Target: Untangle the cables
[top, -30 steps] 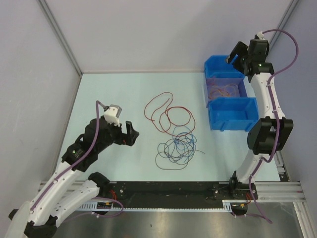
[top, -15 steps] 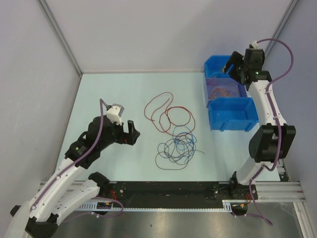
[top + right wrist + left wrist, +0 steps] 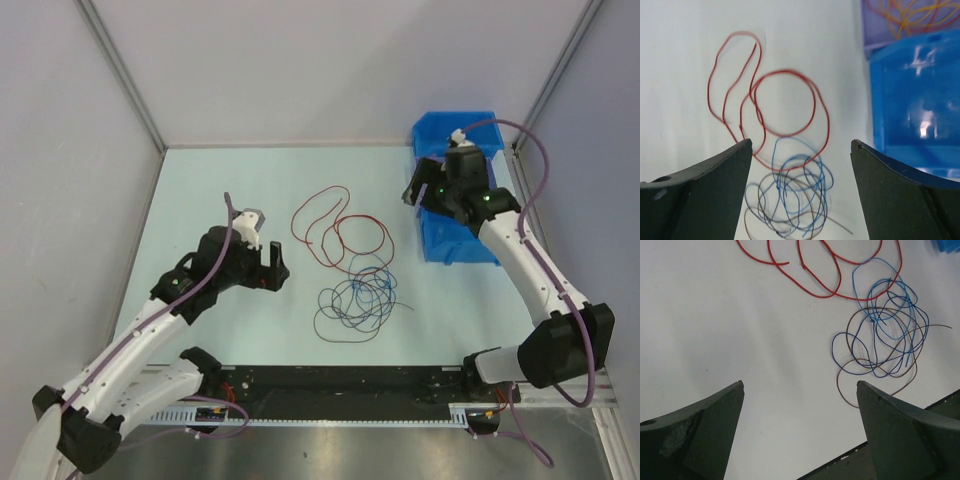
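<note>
The cables lie mid-table. A red cable (image 3: 330, 222) curls in loose loops, and just in front of it blue and dark wires make a tangle (image 3: 357, 298). My left gripper (image 3: 275, 268) hovers open to the left of the tangle. In its wrist view the tangle (image 3: 885, 335) and red cable (image 3: 816, 294) lie ahead of the empty gripper (image 3: 800, 385). My right gripper (image 3: 413, 194) hangs open near the bins, right of the red loops. Its wrist view, gripper (image 3: 801, 142) empty, looks down on the red loop (image 3: 785, 71) and tangle (image 3: 790, 200).
Blue bins (image 3: 462, 246) stand in a row at the right edge, partly covered by my right arm. One bin (image 3: 867, 30) holds orange and red wires (image 3: 910, 15). Grey walls close the table at the back and sides. The black base rail (image 3: 340, 380) runs along the near edge.
My right arm has swung from above the back bins down and left toward the cables. My left arm has barely moved. Both grippers stayed open.
</note>
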{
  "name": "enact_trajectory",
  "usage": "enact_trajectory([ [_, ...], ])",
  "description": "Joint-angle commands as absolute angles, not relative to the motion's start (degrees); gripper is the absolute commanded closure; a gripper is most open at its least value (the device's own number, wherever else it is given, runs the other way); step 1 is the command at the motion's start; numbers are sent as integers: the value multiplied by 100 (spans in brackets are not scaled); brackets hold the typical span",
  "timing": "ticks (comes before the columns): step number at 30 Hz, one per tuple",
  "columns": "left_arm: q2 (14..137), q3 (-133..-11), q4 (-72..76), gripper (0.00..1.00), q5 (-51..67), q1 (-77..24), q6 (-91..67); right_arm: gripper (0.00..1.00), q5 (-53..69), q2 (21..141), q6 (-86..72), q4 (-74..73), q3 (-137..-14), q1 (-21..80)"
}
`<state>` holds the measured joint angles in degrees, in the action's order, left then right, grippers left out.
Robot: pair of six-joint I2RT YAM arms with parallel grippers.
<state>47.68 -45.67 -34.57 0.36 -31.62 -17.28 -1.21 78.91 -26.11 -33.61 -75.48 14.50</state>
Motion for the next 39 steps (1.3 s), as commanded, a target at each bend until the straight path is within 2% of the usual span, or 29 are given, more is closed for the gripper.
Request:
enact_trajectory([
  [1, 5097, -4641, -3217, 2, 61, -3120, -1959, 16, -404, 7612, -2759, -3586, -7156, 1985],
  [7, 5431, -4763, -3023, 4, 185, -3129, -2109, 16, -167, 7786, -2654, -3104, -6926, 2899],
  [13, 5730, -5229, -3050, 4, 71, -3129, -2083, 16, 130, 8419, -2619, -2665, -6926, 3234],
  [24, 5573, -5423, -3700, 4, -668, -3129, -1679, 19, -298, 9877, -2233, -2724, -8110, 3709],
  [33, 5133, -4746, -3700, 4, -580, -3129, -1802, 30, -1353, 11415, -1662, -3629, -9606, 4113],
  [39, 5080, -4729, -3577, 3, -519, -3129, -1749, 43, -1512, 11961, -1591, -3928, -10195, 4113],
])
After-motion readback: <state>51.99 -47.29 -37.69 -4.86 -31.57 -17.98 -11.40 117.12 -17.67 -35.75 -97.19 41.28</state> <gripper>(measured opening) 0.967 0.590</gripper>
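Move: The red cable's middle lies on the table about 16 cm to the right hand's left, 6 cm farther out and 22 cm below it. The blue tangle lies some 12 cm to that hand's left and 10 cm back; the front blue bin is about 15 cm to its right and 5 cm farther out. From the left hand the red cable is roughly 22 cm ahead, 13 cm to the right and 16 cm down. The empty right hand sweeps about 20 cm left and sinks some 14 over the red cable, fingers partly closing. ##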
